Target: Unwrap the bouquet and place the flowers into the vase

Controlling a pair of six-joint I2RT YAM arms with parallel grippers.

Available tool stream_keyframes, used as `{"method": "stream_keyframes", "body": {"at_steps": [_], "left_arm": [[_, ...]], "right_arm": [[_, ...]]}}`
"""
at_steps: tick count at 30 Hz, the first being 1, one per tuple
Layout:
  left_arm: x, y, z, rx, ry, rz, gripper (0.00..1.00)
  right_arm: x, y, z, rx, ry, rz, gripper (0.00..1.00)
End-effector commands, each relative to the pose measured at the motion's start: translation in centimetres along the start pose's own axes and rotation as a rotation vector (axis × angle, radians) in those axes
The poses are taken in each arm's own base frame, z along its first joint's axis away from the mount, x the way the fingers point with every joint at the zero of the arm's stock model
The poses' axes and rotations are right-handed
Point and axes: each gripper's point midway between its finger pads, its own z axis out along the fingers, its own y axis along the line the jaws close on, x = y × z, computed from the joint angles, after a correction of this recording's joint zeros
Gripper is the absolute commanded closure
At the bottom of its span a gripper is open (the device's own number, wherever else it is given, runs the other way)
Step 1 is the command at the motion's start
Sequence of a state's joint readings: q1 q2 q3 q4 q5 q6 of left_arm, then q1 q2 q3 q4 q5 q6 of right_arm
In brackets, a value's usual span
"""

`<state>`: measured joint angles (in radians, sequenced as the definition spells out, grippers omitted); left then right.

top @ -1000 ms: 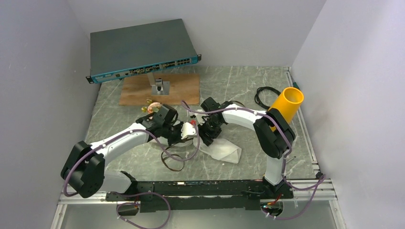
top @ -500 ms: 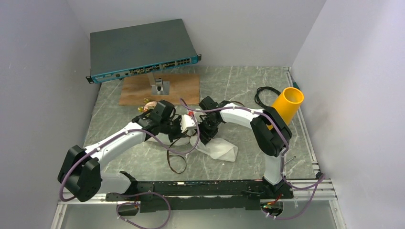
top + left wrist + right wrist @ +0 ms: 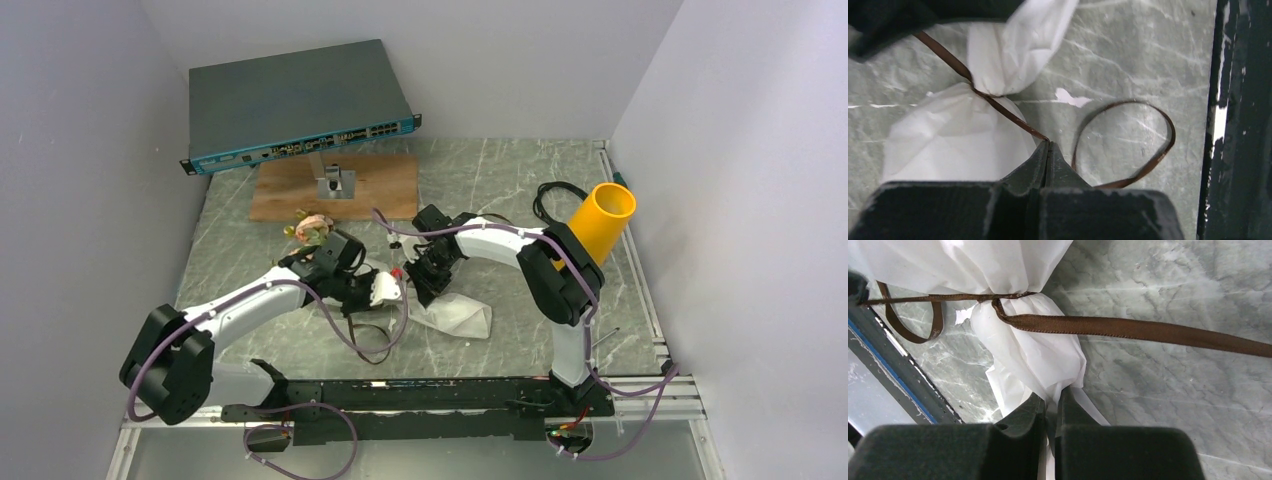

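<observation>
The bouquet lies across the middle of the table under both grippers. Its pink flowers (image 3: 315, 226) poke out behind the left arm, and its white paper (image 3: 458, 316) spreads to the right. My left gripper (image 3: 1049, 143) (image 3: 388, 292) is shut on the thin brown ribbon (image 3: 998, 106), which runs taut from its tips to the tied neck of the paper (image 3: 998, 50). My right gripper (image 3: 1052, 401) (image 3: 418, 288) is shut on a fold of the white paper (image 3: 1033, 357) just below the knot. The yellow vase (image 3: 603, 218) stands tilted at the far right, apart from both arms.
A slack loop of ribbon (image 3: 1153, 150) lies on the marble near the front rail (image 3: 1243, 125). A grey network switch (image 3: 295, 105) sits on a stand over a wooden board (image 3: 385, 185) at the back. A black cable (image 3: 550, 200) coils beside the vase.
My right gripper has closed on the paper. My left gripper has moved toward the near edge with the ribbon, drawing it taut, and the pink flowers show more behind it.
</observation>
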<state>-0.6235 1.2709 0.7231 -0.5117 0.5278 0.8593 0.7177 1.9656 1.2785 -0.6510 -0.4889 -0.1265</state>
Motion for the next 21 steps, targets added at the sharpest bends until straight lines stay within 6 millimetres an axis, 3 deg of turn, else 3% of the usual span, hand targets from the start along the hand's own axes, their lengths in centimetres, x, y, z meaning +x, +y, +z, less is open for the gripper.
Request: {"method": "stream_keyframes", "body": {"at_steps": [1,5,7,9,11,14,18,21], "left_arm": [[-5.6,3.2,-1.6,-0.061,-0.156,-0.102,1.00],[-10.0,8.7,-4.7,-0.240,-0.314,-0.209,1.00],[-10.6,10.6,-5.9,-0.296,-0.360,-0.264,1.00],[-10.6,11.2,-6.5,-0.306,-0.368,-0.265,1.00],[-10.0,9.7,-6.3,-0.257,-0.345,-0.220,1.00],[-8.1,5.7,-5.4,-0.141,-0.302,-0.134,1.00],[-4.4,0.5,-4.2,-0.005,-0.203,-0.039,1.00],[-1.7,-2.2,-3.6,0.063,-0.134,0.016,1.00]], "right_arm": [[4.2,-4.0,2.8,0.136,0.141,0.064,1.00],[4.3,-4.1,2.8,0.138,0.145,0.064,1.00],[4.4,-4.1,2.9,0.139,0.149,0.063,1.00],[4.5,-4.1,2.8,0.142,0.150,0.066,1.00],[4.5,-4.1,2.8,0.144,0.150,0.069,1.00],[4.5,-4.1,2.9,0.144,0.149,0.075,1.00],[4.4,-4.1,3.0,0.144,0.147,0.083,1.00],[4.3,-4.1,3.0,0.141,0.145,0.086,1.00]]}}
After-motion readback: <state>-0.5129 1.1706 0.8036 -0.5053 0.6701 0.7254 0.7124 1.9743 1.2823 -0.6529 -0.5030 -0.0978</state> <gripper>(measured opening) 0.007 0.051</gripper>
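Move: The left hand already pinches a ribbon end; the ribbon knot around the wrapper's neck lies about 5 cm ahead, 4 cm right and 4 cm below it. The ribbon loop lies some 5 cm behind the left hand on the table, and the flower heads about 16 cm ahead and 12 cm left of it. From the right hand, shut on the wrapper's tail, the knot is roughly 2 cm ahead and 6 cm left. Left hand tugs its ribbon some 10 cm up and forward, then draws back, while right keeps the wrapper pinched. ##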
